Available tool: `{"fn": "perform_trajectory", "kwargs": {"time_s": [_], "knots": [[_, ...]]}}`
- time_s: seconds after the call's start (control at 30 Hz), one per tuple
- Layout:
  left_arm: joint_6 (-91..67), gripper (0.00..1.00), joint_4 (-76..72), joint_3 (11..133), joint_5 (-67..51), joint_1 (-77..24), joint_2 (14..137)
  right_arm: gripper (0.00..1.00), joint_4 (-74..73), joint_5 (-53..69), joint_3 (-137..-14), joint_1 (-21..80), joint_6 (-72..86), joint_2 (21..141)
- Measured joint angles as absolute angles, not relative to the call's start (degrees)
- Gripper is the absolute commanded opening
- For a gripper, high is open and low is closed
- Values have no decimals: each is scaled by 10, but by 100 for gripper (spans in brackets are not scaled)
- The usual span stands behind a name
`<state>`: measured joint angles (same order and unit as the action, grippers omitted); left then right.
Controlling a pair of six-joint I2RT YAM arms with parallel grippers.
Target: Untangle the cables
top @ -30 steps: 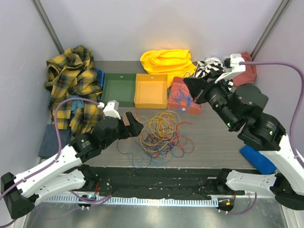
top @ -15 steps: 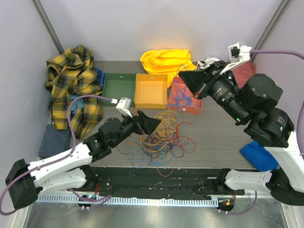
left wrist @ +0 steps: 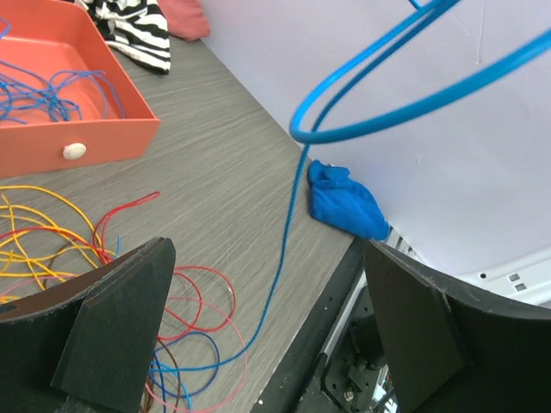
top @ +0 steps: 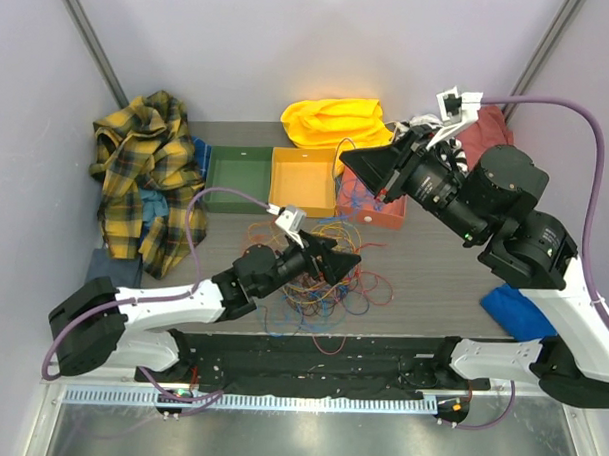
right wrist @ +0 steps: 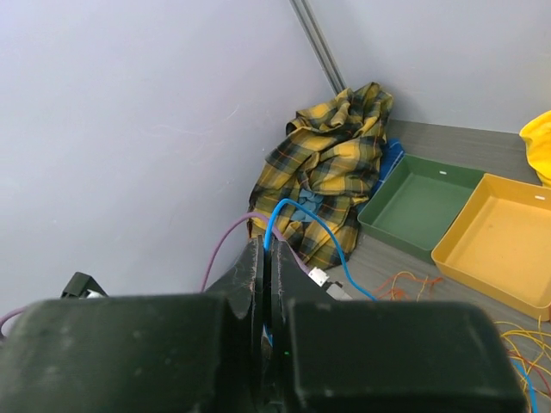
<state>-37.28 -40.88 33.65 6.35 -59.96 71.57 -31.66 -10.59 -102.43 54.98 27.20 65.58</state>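
Observation:
The cables [top: 323,277] lie in a tangled pile of orange, yellow, red and blue loops at the table's middle. My left gripper [top: 341,261] hovers open over the pile, with nothing between its fingers [left wrist: 116,318]. My right gripper [top: 353,163] is raised above the red tray [top: 387,215] and is shut on a blue cable [right wrist: 303,215]. In the left wrist view the blue cable [left wrist: 387,112] loops overhead and runs down to the pile, where red and yellow cables [left wrist: 103,232] lie. Several blue cables [left wrist: 52,95] lie in the red tray.
A green tray [top: 238,178] and an orange tray [top: 302,183] stand left of the red one. A plaid cloth [top: 146,172] is at the back left, a yellow cloth [top: 333,119] at the back, a blue cloth [top: 517,315] at the front right.
My left arm has reached forward and right, over the cable pile, with its gripper still open. My right gripper has moved left and higher, drawing the blue cable up.

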Motion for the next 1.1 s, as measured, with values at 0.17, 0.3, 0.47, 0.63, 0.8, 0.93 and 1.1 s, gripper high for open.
{"fn": "perform_trajectory", "kwargs": {"time_s": [0.17,0.3,0.47,0.63,0.8,0.93,1.1], "knots": [[-368,60,-432,357,63,-600,757,1,-316,-100,-1012,550,279,648],[-355,26,-436,378,62,-600,779,1,-315,-99,-1005,550,284,641],[-335,0,-430,400,66,-599,778,1,-314,-99,-988,550,289,616],[-307,0,-300,452,108,-597,722,1,-317,-122,-963,550,286,575],[-249,0,-17,661,200,-595,650,1,-317,-177,-878,550,277,502],[-202,0,110,850,244,-594,620,1,-302,-201,-790,550,276,457],[-175,0,208,1000,263,-594,628,1,-269,-194,-690,550,276,470]]}}
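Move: The hanging blue cable passes just off the left hand's open fingertips, about 2 cm ahead and 3 cm to the right, at fingertip height. From this hand the cable pile's middle lies some 8 cm ahead, 5 cm left and 23 cm below, the red box about 30 cm ahead, 6 cm right and 22 cm below. From the right hand, the red box is roughly 30 cm ahead, 8 cm right and 51 cm below. Rightward and slightly forward, the left hand eases about 3 cm onto the hanging blue cable, shuts its fingers on it, then sweeps up some 33 cm and back left, turning counter-clockwise. The right hand, still pinching the same cable, drifts right, then sinks about 14 cm towards the red box, swinging a little left and forward at the end. ##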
